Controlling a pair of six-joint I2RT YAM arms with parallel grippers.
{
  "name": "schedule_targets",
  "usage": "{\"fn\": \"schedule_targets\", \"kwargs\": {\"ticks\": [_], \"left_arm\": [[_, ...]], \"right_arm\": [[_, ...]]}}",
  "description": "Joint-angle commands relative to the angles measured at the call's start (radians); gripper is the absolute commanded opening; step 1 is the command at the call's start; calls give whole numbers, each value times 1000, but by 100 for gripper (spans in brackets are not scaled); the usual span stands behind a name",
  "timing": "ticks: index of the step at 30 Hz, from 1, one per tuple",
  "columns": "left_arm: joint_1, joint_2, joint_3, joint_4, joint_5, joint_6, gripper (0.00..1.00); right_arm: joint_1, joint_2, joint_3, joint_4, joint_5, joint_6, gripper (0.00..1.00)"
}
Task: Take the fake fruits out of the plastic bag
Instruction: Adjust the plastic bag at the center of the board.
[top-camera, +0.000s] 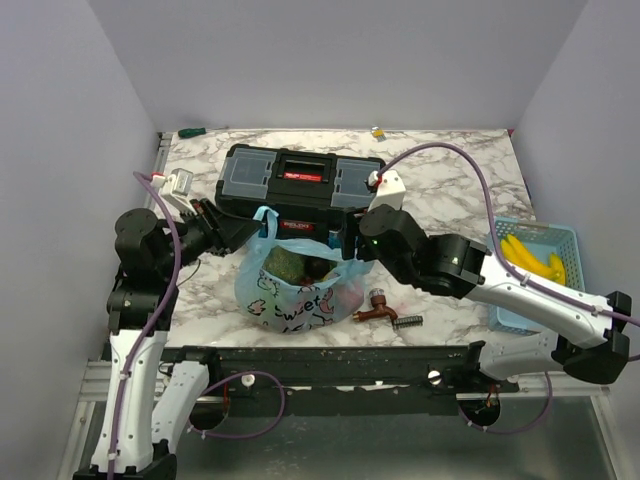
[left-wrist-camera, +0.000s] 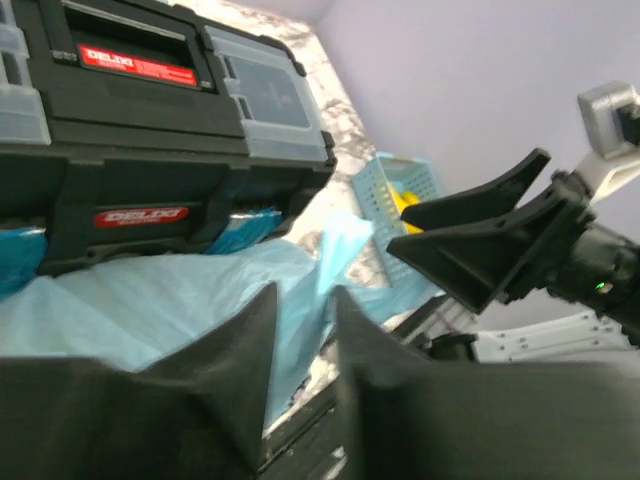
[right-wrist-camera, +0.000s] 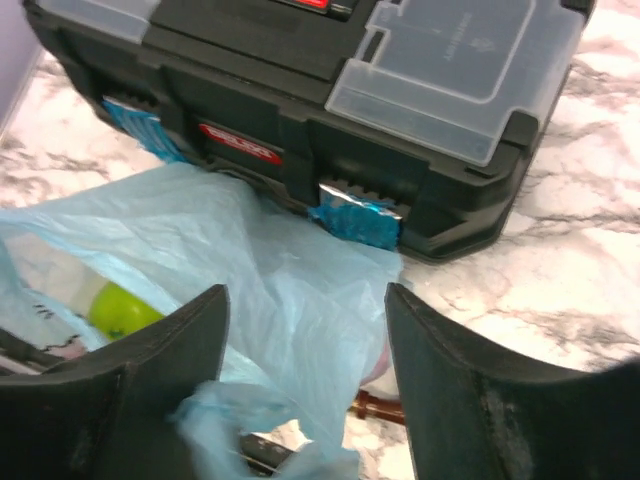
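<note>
The light-blue plastic bag (top-camera: 295, 290) with its pink cartoon print sits in front of the toolbox, bulging with dark green fruits (top-camera: 292, 264). A green fruit (right-wrist-camera: 120, 310) shows through its mouth in the right wrist view. My left gripper (top-camera: 243, 232) is at the bag's left handle (top-camera: 265, 218). Its jaws (left-wrist-camera: 305, 292) stand a narrow gap apart, with blue film (left-wrist-camera: 300, 265) in line with the gap; contact is unclear. My right gripper (top-camera: 343, 240) is open wide (right-wrist-camera: 305, 292) just over the bag's right side, with film (right-wrist-camera: 300, 300) below its fingers and nothing held.
A black toolbox (top-camera: 300, 180) stands right behind the bag, with blue film over the latches on its front. A blue mesh basket (top-camera: 560, 240) holding yellow bananas (top-camera: 530, 258) is at the right edge. A brown tap-like piece (top-camera: 378, 308) and a small spring (top-camera: 407, 322) lie right of the bag.
</note>
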Motion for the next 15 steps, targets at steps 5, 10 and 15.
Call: {"fn": "schedule_targets", "kwargs": {"ticks": [5, 10, 15], "left_arm": [[-15, 17, 327, -546, -146, 306, 68], [-242, 20, 442, -664, -478, 278, 80], [-552, 42, 444, -714, -883, 131, 93]], "right_arm": [[5, -93, -114, 230, -104, -86, 26], [6, -99, -139, 275, -117, -85, 20], [5, -85, -131, 279, -119, -82, 20]]}}
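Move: The left handle of the plastic bag is at the left hand's fingertips. From the left hand the bag's body lies about 10 cm right, 3 cm back and 16 cm below; the toolbox's middle is some 13 cm ahead and 9 cm right. The bag's right rim hangs between the right hand's fingers, 1 cm or so low. From that hand the brown tap lies roughly 7 cm back, 7 cm right and 17 cm below. Back and upward, the left hand opens nearly wide and comes free of the bag's left handle, ending about 6.5 cm back and 4 cm higher, its left side rolling up some 15 degrees. Meanwhile the right hand shuts its half-closed fingers on the bag's right rim, pinching the film, and eases a couple of centimetres left and up with a slight counter-clockwise turn. ##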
